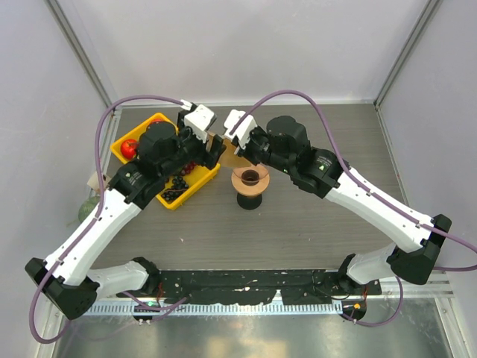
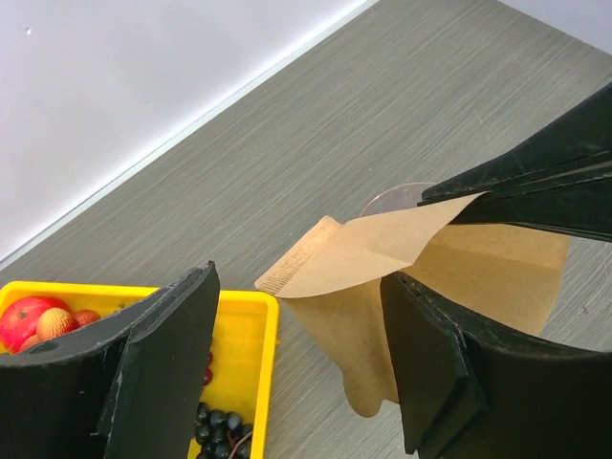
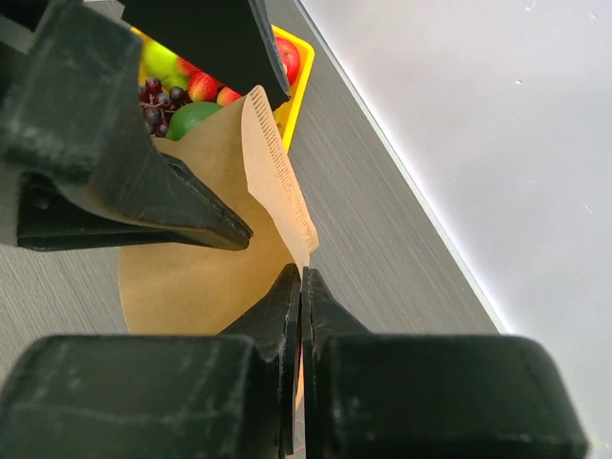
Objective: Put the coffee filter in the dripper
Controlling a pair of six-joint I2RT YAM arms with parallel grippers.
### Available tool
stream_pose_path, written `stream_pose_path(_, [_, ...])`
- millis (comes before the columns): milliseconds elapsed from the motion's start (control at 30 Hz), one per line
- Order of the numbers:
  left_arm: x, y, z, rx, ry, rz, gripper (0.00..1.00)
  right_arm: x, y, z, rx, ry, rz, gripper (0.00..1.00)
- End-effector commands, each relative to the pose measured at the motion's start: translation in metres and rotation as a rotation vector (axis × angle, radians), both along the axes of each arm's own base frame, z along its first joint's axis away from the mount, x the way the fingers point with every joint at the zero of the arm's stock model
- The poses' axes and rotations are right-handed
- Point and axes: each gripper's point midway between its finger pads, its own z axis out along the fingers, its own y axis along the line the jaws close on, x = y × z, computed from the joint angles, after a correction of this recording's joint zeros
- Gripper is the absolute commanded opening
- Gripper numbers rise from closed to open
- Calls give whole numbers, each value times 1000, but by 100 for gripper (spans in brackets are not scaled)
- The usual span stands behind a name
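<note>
The tan paper coffee filter [image 2: 363, 253] hangs in the air, pinched at its edge by my right gripper [image 3: 301, 277], which is shut on it. My left gripper [image 2: 304, 287] stands open around the filter's lower flap, with the paper close to its right finger [image 2: 449, 373] and its left finger [image 2: 163, 363] well apart. From above, both grippers meet over the filter [image 1: 235, 159], left gripper [image 1: 216, 153] and right gripper [image 1: 237, 149], just behind the dripper [image 1: 250, 179]. The dripper, with wood ring and black base, stands upright on the table, nothing in it.
A yellow tray [image 1: 190, 195] with dark grapes and red and green fruit sits left of the dripper, directly under my left gripper. The tray [image 2: 258, 316] shows below the left fingers. Grey walls close in at the back and both sides.
</note>
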Motion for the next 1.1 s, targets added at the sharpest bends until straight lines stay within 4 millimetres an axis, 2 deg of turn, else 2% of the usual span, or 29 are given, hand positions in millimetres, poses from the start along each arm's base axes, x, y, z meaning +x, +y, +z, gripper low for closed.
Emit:
stream_pose_path(0, [-8,1,22,-18,-66,-67,77,-8,3,26,32,-61,55,5])
stream_pose_path(67, [-15,-4,22,-22,-99,-128,77,-19,9,23,13,-56,132,5])
stream_pose_path(233, [-31,-15,29,-21,-236,-257,75,-24,7,19,-26,-79,171,5])
stream_pose_path(600, [-10,-10,22,19,-179,-169,66,-15,7,21,-99,-148,149,5])
stream_pose_path(833, [-17,-17,11,-17,-136,-205,48,-5,3,35,-56,-199,77,5])
stream_pose_path(967, [-22,-22,5,-41,-123,-224,29,-3,4,44,-13,-225,61,5])
stream_pose_path(1067, [-19,-21,4,-60,-109,-195,24,-2,3,51,19,-235,46,5])
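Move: The coffee filter, held upright in the right fingers, has its middle about 4 cm right of the open left hand, 1 cm back and 2 cm lower; from the right hand it is 2 cm left, 1 cm back and 2 cm lower. The clear dripper on its wooden stand lies about 9 cm right of the left hand, 6 cm back and 15 cm below. The yellow fruit tray is some 17 cm to the left hand's left, 5 cm farther out and 25 cm below. The left hand eases back-right about 3 cm, narrowing its fingers around the filter the right hand keeps pinching. ##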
